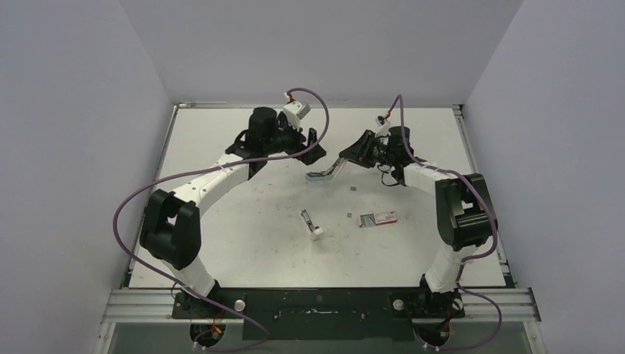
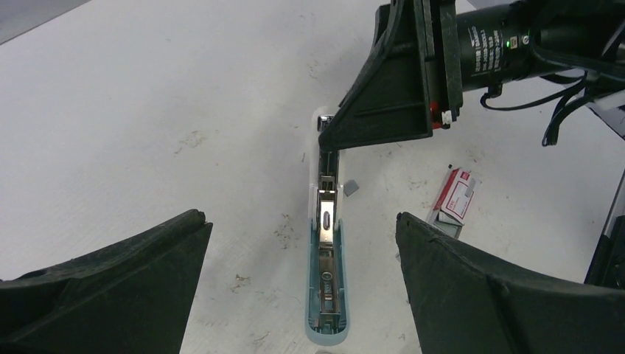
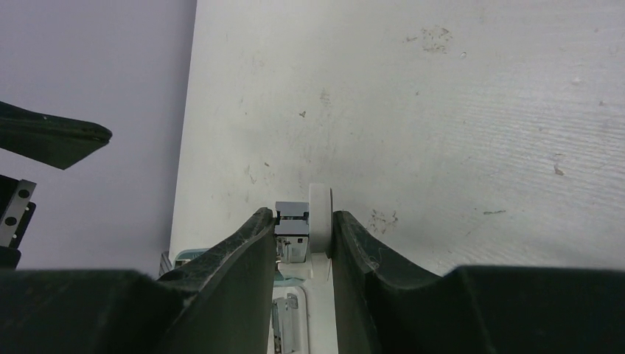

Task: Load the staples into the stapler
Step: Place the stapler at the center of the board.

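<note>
The stapler (image 1: pixel 322 175) is teal and white and swung open, showing its metal channel (image 2: pixel 325 251). My right gripper (image 1: pixel 340 164) is shut on its white-and-metal end (image 3: pixel 304 225), the fingers (image 3: pixel 243 258) pressing both sides; it also shows in the left wrist view (image 2: pixel 383 103). My left gripper (image 1: pixel 317 151) hangs wide open just left of and above the stapler, which lies between its spread fingers (image 2: pixel 298 219) without touching them. Tiny grey staples (image 1: pixel 355 189) lie loose on the table (image 2: pixel 351 187). Their red-and-white box (image 1: pixel 379 218) lies to the right (image 2: pixel 457 195).
A small metal-and-white part (image 1: pixel 311 223) lies loose near the table's middle, with another grey bit (image 1: pixel 348 215) beside it. Grey walls close off the table at the back and both sides. A metal rail (image 1: pixel 317 299) runs along the near edge.
</note>
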`<state>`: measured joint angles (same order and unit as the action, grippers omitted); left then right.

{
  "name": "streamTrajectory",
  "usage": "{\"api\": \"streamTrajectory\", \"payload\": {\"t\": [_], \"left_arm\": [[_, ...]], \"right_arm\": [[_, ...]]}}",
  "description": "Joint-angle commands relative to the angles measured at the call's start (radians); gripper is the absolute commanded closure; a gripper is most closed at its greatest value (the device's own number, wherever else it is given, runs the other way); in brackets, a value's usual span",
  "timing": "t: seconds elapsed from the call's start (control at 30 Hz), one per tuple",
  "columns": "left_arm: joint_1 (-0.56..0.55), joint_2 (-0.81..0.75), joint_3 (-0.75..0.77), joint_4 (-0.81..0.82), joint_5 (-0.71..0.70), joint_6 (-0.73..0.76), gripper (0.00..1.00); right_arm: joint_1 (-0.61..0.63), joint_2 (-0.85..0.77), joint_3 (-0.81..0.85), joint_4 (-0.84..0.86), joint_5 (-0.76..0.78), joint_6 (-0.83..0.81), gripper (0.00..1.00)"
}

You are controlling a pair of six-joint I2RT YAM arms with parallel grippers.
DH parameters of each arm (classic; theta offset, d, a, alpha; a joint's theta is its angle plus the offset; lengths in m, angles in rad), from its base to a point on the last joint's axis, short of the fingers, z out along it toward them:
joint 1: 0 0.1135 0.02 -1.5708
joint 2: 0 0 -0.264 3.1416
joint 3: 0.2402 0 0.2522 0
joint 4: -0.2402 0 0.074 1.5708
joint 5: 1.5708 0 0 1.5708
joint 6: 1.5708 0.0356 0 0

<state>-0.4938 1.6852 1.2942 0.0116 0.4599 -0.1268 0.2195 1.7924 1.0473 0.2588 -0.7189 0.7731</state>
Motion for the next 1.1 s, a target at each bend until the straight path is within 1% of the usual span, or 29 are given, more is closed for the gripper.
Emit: {"api": "streamTrajectory", "payload": {"t": [0.0, 0.1, 0.2, 0.47, 0.63, 0.83, 1.07], "left_arm": [[0.026, -0.073, 0.008, 0.065, 0.020, 0.000, 0.03], [0.026, -0.077, -0.007, 0.071, 0.030, 0.007, 0.04], [0.026, -0.079, -0.021, 0.079, 0.033, 0.013, 0.03], [0.029, -0.088, -0.040, 0.076, 0.037, 0.040, 0.03], [0.030, -0.088, -0.046, 0.075, 0.043, 0.045, 0.03], [0.032, -0.084, -0.049, 0.077, 0.049, 0.048, 0.03], [0.032, -0.076, -0.050, 0.078, 0.054, 0.047, 0.03]], "right_arm": [[0.020, 0.061, -0.040, 0.309, 0.006, 0.114, 0.95], [0.022, 0.096, -0.071, 0.369, 0.026, 0.140, 0.94], [0.023, 0.123, -0.090, 0.384, 0.047, 0.142, 0.93], [0.016, 0.172, -0.126, 0.445, 0.034, 0.152, 0.91], [0.000, 0.187, -0.147, 0.435, 0.015, 0.116, 0.85], [-0.036, 0.193, -0.163, 0.407, -0.006, 0.053, 0.74], [-0.070, 0.205, -0.176, 0.361, -0.020, -0.016, 0.66]]}}
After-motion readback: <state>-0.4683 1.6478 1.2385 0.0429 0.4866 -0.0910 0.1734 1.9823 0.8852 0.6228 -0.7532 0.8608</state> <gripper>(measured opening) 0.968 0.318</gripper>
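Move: Just left of and below the right hand, which already holds the opened blue-and-white stapler by its white end, is the landing spot on the board: about 3 cm left, 1 cm back, 11 cm down. On the board, a small grey piece lies 4 cm right and 2 cm back; the white stapler 9 cm left and 14 cm back; the staples box 13 cm right and 12 cm back. From the left hand, the landing spot is about 4 cm right, level fore-and-aft, and 19 cm below. Lowering the opened stapler towards the board, the right hand sinks about 7.5 cm, most of it quickly at first, with its wrist tipping only some 5 degrees. Near the bottom it eases about 2.5 cm to the right, drawing the stapler along, and the fingers keep their pinch on the white end throughout. ##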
